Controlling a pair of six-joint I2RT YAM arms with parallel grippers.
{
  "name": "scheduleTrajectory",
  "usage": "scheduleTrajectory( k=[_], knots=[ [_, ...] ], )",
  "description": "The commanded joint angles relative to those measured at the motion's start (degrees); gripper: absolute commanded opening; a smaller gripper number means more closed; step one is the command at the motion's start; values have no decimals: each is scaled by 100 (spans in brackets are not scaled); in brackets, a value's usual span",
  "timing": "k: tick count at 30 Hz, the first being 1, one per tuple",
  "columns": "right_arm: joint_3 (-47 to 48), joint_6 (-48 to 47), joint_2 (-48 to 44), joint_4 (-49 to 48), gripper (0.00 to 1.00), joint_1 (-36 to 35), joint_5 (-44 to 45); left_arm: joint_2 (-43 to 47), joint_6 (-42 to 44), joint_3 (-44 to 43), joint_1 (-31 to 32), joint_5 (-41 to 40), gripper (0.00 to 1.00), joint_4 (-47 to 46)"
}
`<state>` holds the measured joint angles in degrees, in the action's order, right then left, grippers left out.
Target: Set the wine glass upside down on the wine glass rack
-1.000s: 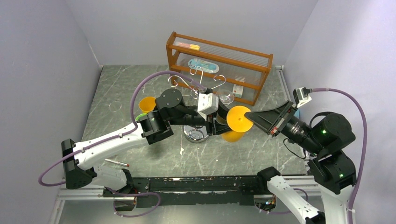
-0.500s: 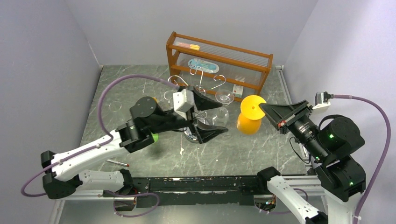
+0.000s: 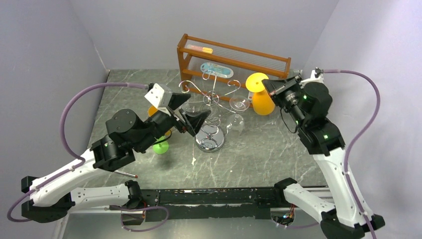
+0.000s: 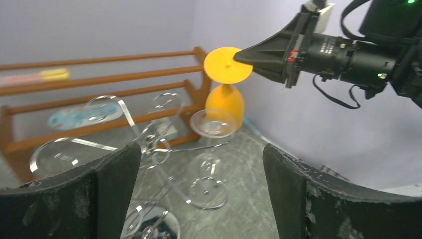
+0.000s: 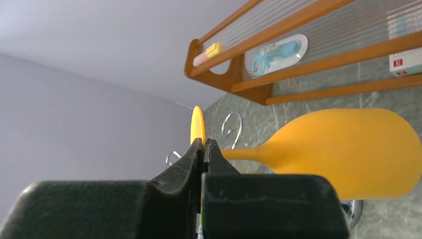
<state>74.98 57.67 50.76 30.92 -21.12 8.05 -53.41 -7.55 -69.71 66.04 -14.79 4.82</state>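
Note:
My right gripper [image 3: 264,87] is shut on the round foot of an orange wine glass [image 3: 262,102], holding it upside down, bowl downward, just right of the wine glass rack [image 3: 211,97]. In the right wrist view the pads [image 5: 196,149] pinch the thin foot edge and the bowl [image 5: 348,149] extends to the right. The rack is a chrome wire tree on a round shiny base [image 3: 210,141]. A clear glass [image 4: 213,124] hangs upside down from one of its arms. My left gripper [image 3: 191,113] stands open and empty left of the rack, its jaws wide apart [image 4: 200,149].
A brown wooden shelf unit [image 3: 234,52] with small items stands behind the rack against the back wall. Another orange glass [image 3: 153,110] and a green object [image 3: 160,147] sit beside my left arm. A red-tipped pen [image 3: 124,173] lies near the front edge.
My left gripper opened and pulled back leftward from the rack. The right arm carried the orange glass from in front of the rack down and back to its right side.

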Motion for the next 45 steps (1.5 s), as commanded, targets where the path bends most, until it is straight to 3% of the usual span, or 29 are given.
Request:
scheduleTrajectory(
  k=[1,7,16,30,45],
  knots=[
    [-54,-30,415,-1040,0,-20,184,304,-108,-215,16,-1344,96,785],
    [-77,25,1172,-1827,0,-23,-234,763,51,33,23,-1360,97,858],
    [-356,153,1788,-2742,0,-135,-968,973,-29,268,22,-2037,97,1386],
    [186,-199,2353,-2136,0,-239,-1794,1074,-477,417,21,-2163,97,1730],
    [490,-556,2210,-1184,0,-242,-2056,892,-869,213,20,-2439,97,1910]
  ],
)
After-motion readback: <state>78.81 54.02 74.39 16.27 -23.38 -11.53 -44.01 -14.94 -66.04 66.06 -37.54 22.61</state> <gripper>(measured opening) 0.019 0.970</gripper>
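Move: I'm pinching the orange wine glass upside down by its foot in my right hand. It goes to the empty gap between the rack's far hook and right-far hook, roughly 8 cm ahead, 13 cm left and 8 cm below. The rack's centre hub is some 18 cm left and 2 cm ahead, the hanging clear glass about 9 cm left and level fore-and-aft, both lower. From my open left hand, the gap lies about 17 cm ahead, 7 cm right and 9 cm lower. With my right fingers keeping their pinch on the foot, I carry the inverted glass forward about 10 cm, swinging it increasingly left past the hanging clear glass. I lower it some 5 cm towards the gap, turning about 20 degrees counter-clockwise, then ease back 2 cm. My empty left hand moves about 9 cm left and sinks, fingers staying open. ##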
